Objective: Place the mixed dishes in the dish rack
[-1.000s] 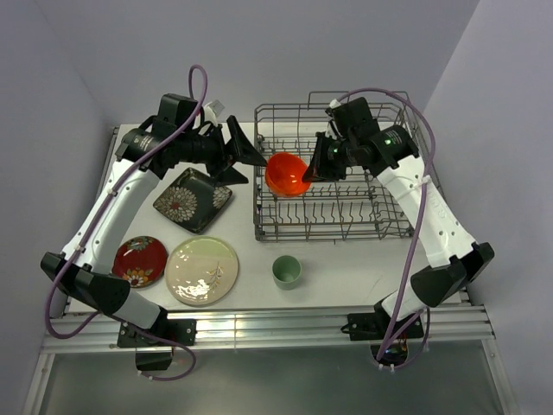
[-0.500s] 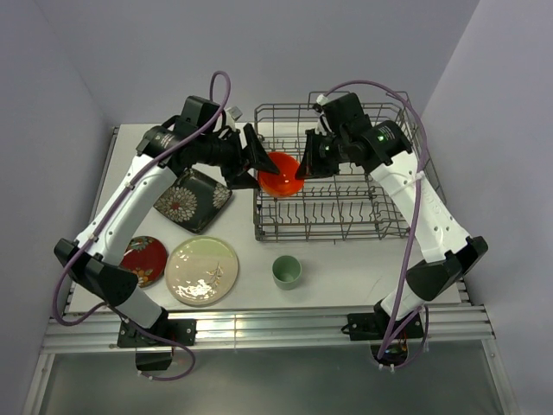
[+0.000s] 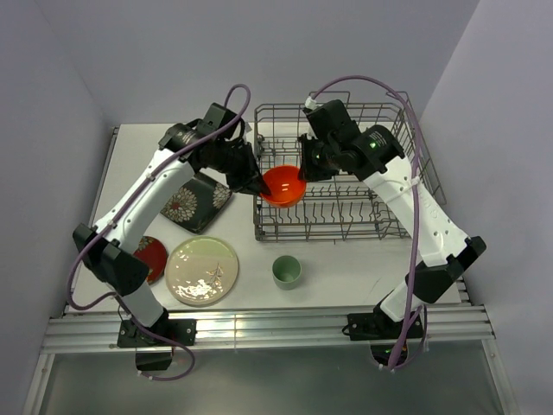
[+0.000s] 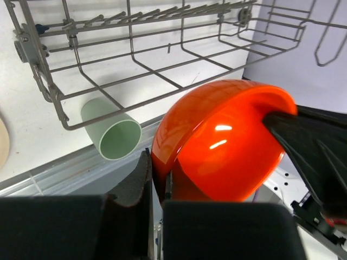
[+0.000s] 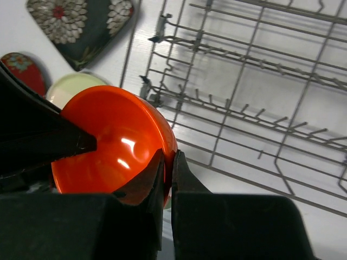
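The small orange bowl (image 3: 282, 186) hangs over the front left part of the grey wire dish rack (image 3: 346, 212), held from both sides. My left gripper (image 3: 260, 186) is shut on its left rim, and my right gripper (image 3: 301, 173) is shut on its right rim. In the left wrist view the bowl (image 4: 222, 141) fills the middle, its rim pinched in my left gripper (image 4: 157, 170). In the right wrist view my right gripper (image 5: 169, 160) pinches the bowl (image 5: 108, 143) over the rack (image 5: 255, 108). On the table lie the black square plate (image 3: 197, 203), the red plate (image 3: 154, 255), the cream plate (image 3: 201, 271) and the green cup (image 3: 286, 271).
The left arm reaches over the black plate and partly hides the red plate. The rack's raised wire handles (image 3: 415, 130) stand at its right end. Walls close in the table at the back and on both sides.
My left arm swung right to the bowl and its open jaws shut on the left rim. The right gripper, still holding the bowl, stayed almost in the same place.
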`<state>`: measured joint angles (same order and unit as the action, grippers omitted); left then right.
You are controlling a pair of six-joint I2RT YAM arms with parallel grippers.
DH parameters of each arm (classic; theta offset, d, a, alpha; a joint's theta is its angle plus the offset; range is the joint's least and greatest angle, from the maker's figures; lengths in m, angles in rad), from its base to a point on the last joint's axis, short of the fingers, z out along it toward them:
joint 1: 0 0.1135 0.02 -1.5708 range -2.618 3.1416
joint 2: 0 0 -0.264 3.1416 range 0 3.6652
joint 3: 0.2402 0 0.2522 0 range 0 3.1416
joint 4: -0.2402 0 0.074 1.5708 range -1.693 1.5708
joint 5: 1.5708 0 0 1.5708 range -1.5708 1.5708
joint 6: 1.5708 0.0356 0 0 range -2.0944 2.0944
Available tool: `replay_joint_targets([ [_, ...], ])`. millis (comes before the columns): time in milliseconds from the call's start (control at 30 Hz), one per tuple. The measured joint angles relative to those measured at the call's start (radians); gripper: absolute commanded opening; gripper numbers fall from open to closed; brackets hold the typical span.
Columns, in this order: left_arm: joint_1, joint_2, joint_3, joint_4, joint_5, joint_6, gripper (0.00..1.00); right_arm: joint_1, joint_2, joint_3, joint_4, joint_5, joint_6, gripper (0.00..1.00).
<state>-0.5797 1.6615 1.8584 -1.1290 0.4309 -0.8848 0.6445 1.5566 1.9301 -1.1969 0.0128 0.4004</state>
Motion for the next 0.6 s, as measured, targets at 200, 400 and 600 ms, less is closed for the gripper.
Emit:
replay_joint_targets([
  [200, -0.016, 0.085, 0.096, -0.042, -0.005, 0.021, 0.0, 0.008, 0.009, 0.012, -0.012, 0.082, -0.04, 0.02],
  [400, -0.016, 0.093, 0.129, -0.072, -0.006, 0.045, 0.0, 0.012, 0.009, 0.021, -0.012, 0.084, -0.054, 0.2],
  [600, -0.008, 0.105, 0.141, -0.142, 0.001, 0.093, 0.0, 0.018, 0.007, 0.043, -0.006, 0.072, -0.068, 0.55],
])
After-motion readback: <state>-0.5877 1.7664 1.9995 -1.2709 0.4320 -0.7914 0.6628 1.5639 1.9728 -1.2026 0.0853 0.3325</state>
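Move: The orange bowl is already pinched at both sides: its middle lies about 5 cm to the right of my left hand and some 5 cm to the left of my right hand, 1 or 2 cm lower. Beneath, the rack's near left corner sits about 3 cm left of my left hand, 2 cm ahead and 16 cm down. The green cup stands roughly 6 cm right, 9 cm back and 24 cm below that hand. I keep the bowl pinched by its left rim in my left hand, which shifts only about 1 cm to the right and forward, then comes back and sinks barely 1 cm, turning some 5 degrees clockwise. My right hand first eases about 1 cm right with it, then spreads its fingers to about half open at the right rim, rising 1 cm, to hand the bowl over. ##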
